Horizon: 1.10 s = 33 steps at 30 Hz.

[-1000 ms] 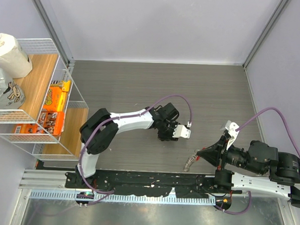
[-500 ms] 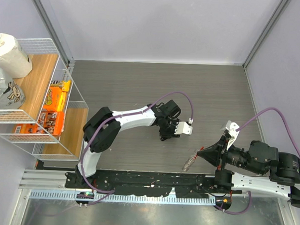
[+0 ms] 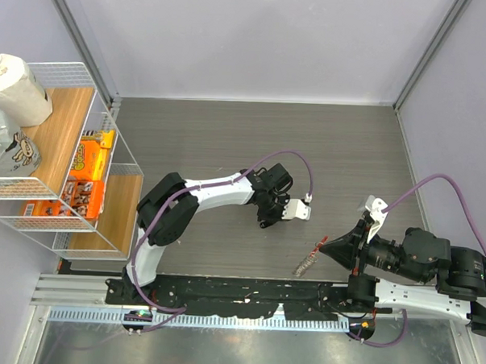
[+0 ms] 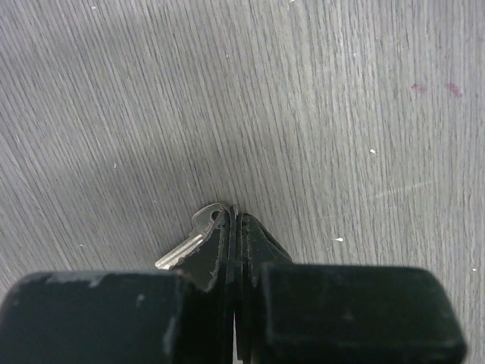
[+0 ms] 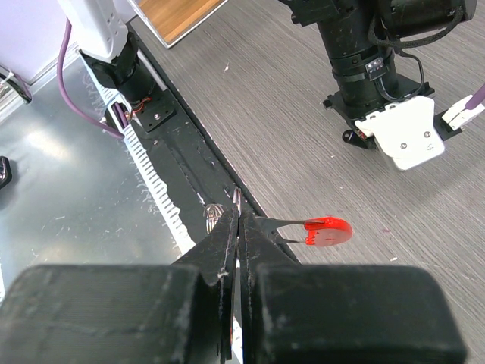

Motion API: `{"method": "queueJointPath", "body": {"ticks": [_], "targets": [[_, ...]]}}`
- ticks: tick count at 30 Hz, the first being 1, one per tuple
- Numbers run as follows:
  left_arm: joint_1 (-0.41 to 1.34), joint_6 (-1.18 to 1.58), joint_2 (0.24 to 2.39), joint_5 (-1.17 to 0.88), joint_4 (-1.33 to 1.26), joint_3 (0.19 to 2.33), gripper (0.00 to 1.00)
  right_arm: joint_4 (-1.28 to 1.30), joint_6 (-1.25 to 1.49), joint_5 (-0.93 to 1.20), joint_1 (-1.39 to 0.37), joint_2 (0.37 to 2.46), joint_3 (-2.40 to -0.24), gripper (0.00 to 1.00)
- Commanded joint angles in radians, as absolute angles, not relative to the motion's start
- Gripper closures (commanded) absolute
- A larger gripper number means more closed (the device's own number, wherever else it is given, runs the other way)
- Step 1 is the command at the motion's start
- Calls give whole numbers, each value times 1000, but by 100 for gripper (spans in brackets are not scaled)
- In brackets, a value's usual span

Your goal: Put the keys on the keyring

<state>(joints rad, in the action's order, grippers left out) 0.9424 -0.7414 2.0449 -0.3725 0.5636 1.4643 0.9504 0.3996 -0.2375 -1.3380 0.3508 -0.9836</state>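
Note:
In the left wrist view a small silver key (image 4: 188, 243) lies on the grey wood-grain table, blade pointing down-left. My left gripper (image 4: 234, 210) is shut, and the key's rounded head sits pinched at its tips. From above, that gripper (image 3: 267, 220) points down at mid-table and hides the key. My right gripper (image 5: 239, 203) is shut on the keyring: its coiled silver ring (image 5: 211, 217) shows left of the tips and its red tag (image 5: 328, 230) sticks out to the right. Seen from above, the keyring (image 3: 308, 261) hangs from the right gripper (image 3: 324, 248) just beyond the black rail.
A wire shelf (image 3: 108, 136) with orange snack boxes (image 3: 89, 157) and a paper roll (image 3: 17, 87) stands at the left. The black rail (image 3: 222, 290) and a metal sheet (image 5: 68, 205) run along the near edge. The left arm's wrist (image 5: 364, 68) stands beyond the red tag.
My left gripper has closed, its tips now together at the key's head, and its wrist has shifted slightly away from the rail. The right arm has stayed still with the keyring.

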Motion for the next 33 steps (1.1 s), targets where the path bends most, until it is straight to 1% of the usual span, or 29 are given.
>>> {"method": "queueJointPath", "body": {"ticks": [1,5,8,12,27,30,33], "targets": [[939,-752,2042,-400,577,1476,100,887,414,-233,-1342,341,-989,94],[939,-729,2008,-374,519,1436,100,891,417,-233,-1344,344,-999,94],[939,-695,1933,-331,431,1376,100,900,408,-235,-1342,354,-1014,95],[940,-625,1789,-324,295,1272,100,919,385,-236,-1342,393,-1046,95],[960,-399,1301,-327,-39,961,100,896,347,-195,-1342,538,-1135,95],[962,-374,1270,-322,-46,925,100,916,353,-209,-1344,558,-1155,95],[962,-330,1301,-337,-32,931,100,934,371,-229,-1344,561,-1161,95]]}}
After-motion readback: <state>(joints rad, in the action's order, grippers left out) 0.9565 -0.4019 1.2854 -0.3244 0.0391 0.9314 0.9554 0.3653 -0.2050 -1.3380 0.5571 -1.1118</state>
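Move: The left fingertips are already shut down at the table, with the keys and their black tag right at them, practically 0 cm off sideways and about 1 cm below. The keyring, held up in the right gripper, is roughly 20 cm back, 10 cm to the right and 24 cm above the left hand. From the right hand the keys lie some 18 cm ahead, 12 cm left and about 27 cm below. Raise the left gripper off the table, fingers kept shut, about 18 cm straight up away from the keys, easing some 3 cm back and left near the top. Swing the fingers up as it climbs, some 35 degrees, from steeply down to pointing mostly right. Meanwhile shift the right gripper about 3 cm left and slightly up, keeping its hold on the keyring. ##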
